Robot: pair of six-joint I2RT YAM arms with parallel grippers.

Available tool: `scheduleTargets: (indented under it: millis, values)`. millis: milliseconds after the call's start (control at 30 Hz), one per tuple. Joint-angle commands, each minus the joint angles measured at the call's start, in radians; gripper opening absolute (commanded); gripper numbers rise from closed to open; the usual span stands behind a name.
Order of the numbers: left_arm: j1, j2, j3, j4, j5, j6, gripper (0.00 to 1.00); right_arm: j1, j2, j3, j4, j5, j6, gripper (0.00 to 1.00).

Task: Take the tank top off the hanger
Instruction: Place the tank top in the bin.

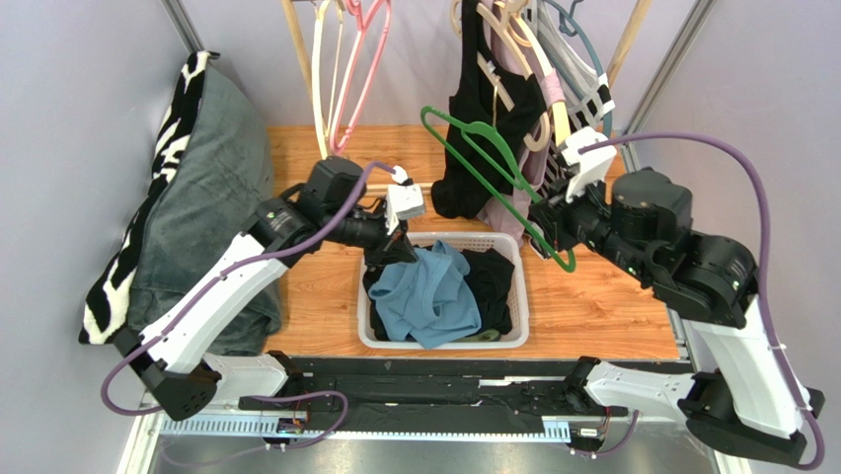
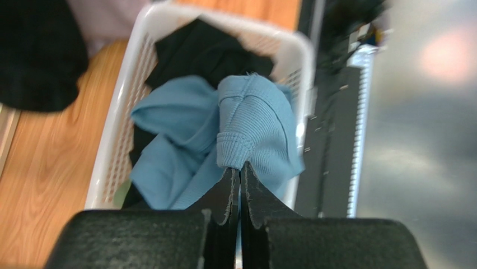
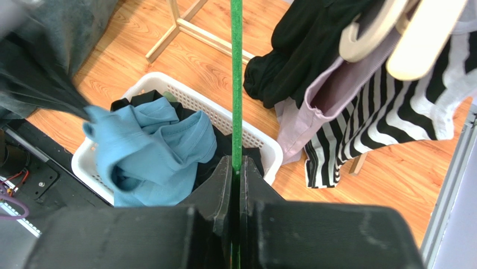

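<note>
The tank top [image 1: 426,294] is light blue ribbed cloth, heaped in the white basket [image 1: 520,308]. My left gripper [image 1: 393,253] is shut on a folded edge of it just above the basket. The left wrist view shows that edge [image 2: 251,120] pinched at my left gripper's [image 2: 240,167] tips. The green hanger [image 1: 491,163] hangs tilted in the air, with no cloth on it. My right gripper [image 1: 546,221] is shut on its lower bar. Seen from the right wrist, the green hanger [image 3: 237,84] runs straight up from my right gripper [image 3: 237,162], and the tank top [image 3: 151,147] lies below to the left.
Black clothes [image 1: 494,286] also lie in the basket. A rack at the back holds a black garment [image 1: 482,118], a striped one [image 3: 364,129] and pink and cream hangers [image 1: 345,69]. A grey pillow with a zebra-print edge [image 1: 197,197] leans at the left.
</note>
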Motion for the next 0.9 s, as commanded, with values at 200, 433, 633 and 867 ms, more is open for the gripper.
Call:
scheduleTargets:
  millis: [200, 433, 633, 867]
  values:
    - [-0.009, 0.067, -0.230, 0.077, -0.295, 0.147, 0.28, -0.001, 0.118, 0.152, 0.042, 0.019, 0.036, 0.00]
    - [-0.068, 0.087, -0.364, 0.163, -0.445, 0.196, 0.55, -0.019, 0.233, 0.292, 0.024, 0.032, 0.045, 0.00]
    - [-0.110, 0.096, -0.411, 0.177, -0.513, 0.225, 0.97, -0.071, 0.350, 0.402, 0.006, -0.001, 0.039, 0.00]
    - [-0.119, 0.104, -0.404, 0.156, -0.602, 0.190, 0.98, -0.097, 0.445, 0.496, 0.039, 0.023, 0.019, 0.00]
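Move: Below the left hand, which pinches the blue tank top's edge, the bin's middle lies some 24 cm down, 2 cm ahead and 7 cm to the right; the black clothes in it are 17 cm right and 2 cm ahead. From the right hand, holding the bare green hanger, the free stretch of rail is about 25 cm ahead, 17 cm left, 12 cm up; the hanging black top is 14 cm ahead, 7 cm left. Lowering the pinched edge about 19 cm into the left part of the bin, the left hand drifts slightly forward and left, tips some 35 degrees to point mostly down, and opens its fingers wide on the way. The right hand keeps its grip on the green hanger and carries it some 9 cm forward, also left and a little up, towards the rail. ##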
